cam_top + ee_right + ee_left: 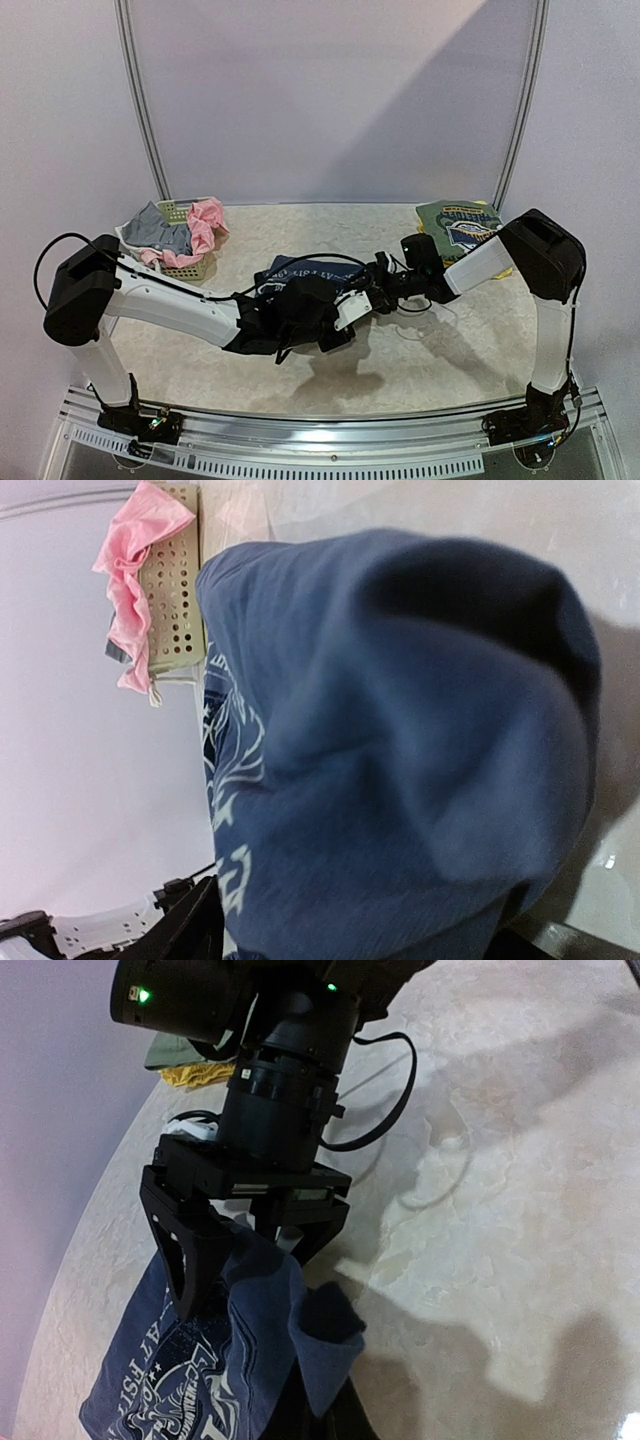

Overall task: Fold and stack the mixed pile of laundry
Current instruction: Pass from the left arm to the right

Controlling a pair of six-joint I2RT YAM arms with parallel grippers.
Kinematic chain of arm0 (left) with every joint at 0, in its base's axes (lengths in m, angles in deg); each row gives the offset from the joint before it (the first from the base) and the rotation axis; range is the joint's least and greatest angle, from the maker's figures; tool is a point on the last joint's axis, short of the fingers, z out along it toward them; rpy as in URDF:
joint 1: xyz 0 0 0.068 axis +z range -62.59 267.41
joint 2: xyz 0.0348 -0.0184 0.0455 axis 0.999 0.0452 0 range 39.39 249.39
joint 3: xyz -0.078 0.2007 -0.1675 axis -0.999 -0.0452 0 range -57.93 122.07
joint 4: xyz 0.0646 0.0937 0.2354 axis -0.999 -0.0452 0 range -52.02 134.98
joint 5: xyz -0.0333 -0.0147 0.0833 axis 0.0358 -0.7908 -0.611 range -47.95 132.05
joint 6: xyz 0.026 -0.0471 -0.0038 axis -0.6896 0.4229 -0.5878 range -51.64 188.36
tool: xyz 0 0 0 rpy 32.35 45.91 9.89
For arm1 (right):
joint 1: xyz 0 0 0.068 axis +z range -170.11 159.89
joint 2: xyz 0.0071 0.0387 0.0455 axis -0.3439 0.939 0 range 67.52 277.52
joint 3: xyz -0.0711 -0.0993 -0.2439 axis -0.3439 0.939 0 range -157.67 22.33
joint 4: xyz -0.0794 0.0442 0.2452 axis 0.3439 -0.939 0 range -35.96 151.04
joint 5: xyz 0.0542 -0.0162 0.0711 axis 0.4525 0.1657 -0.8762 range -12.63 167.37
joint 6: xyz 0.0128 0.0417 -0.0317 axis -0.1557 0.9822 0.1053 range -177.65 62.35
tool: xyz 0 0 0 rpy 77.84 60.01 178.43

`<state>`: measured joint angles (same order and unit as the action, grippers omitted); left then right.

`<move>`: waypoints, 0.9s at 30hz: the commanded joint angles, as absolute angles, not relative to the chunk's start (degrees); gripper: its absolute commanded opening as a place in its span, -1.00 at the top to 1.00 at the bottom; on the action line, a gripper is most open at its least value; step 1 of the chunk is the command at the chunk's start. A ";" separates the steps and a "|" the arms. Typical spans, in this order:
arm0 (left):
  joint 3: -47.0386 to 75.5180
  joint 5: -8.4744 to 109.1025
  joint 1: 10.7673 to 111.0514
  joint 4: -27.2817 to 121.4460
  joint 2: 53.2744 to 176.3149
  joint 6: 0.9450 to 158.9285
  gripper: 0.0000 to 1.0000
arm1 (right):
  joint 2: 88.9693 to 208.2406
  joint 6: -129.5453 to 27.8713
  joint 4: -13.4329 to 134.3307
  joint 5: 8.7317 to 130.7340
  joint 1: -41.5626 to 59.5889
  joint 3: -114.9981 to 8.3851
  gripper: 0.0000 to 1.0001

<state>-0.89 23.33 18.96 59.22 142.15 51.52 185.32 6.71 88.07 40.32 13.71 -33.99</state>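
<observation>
A navy printed tee (pixel 300 272) lies crumpled at the table's middle, where both arms meet over it. In the left wrist view my left gripper (pixel 315 1415) sits at the bottom edge, shut on a folded edge of the navy tee (pixel 250 1340). My right gripper (pixel 245 1280) points down over the tee with its black fingers (pixel 185 1260) spread, a fold of cloth between them. The tee (pixel 400 730) fills the right wrist view and hides most of the right gripper (pixel 340 940). The rest of the laundry pile, grey cloth (pixel 160 230) and pink cloth (pixel 205 225), rests on the basket.
A pale-green lattice basket (pixel 190 268) stands at the back left, near the wall. A folded green printed tee (pixel 458 225) lies at the back right. A black cable (pixel 395 1090) loops off the right arm above the marbled tabletop (pixel 420 350).
</observation>
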 commanded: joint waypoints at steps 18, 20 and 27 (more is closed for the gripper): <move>-1.22 38.25 18.33 60.16 143.47 57.92 0.12 | 189.98 1.76 80.99 39.80 13.23 -39.73 0.93; -1.65 42.51 18.33 59.01 142.74 58.59 -0.23 | 189.84 -0.22 78.33 39.84 12.83 -40.89 0.99; -3.62 45.39 18.65 56.74 139.08 61.67 -0.75 | 188.97 -15.50 54.64 43.00 12.02 -49.83 1.00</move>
<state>-1.59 43.00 18.53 58.54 142.61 59.06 188.71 -4.18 70.83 39.83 12.79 -45.00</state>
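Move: The left hand already pinches a lifted corner of the navy shirt. The shirt edge meant for the right hand lies about 6 cm ahead of the left hand, level sideways and some 7 cm below it. That edge already sits between the right hand's half-closed fingers. From the right hand, the shirt's printed body is centred about 11 cm left, 2 cm back and 3 cm lower; the folded pile stands roughly 23 cm right and 14 cm ahead. Sinking about 1.5 cm, the right hand closes almost fully and pinches the shirt edge, then eases a little forward with it. The left hand draws back slowly, then faster once its fingers open wide on the corner, about 5.5 cm back and 2.5 cm to its right, sinking slightly as its wrist tips down and turns clockwise some 20 degrees. ##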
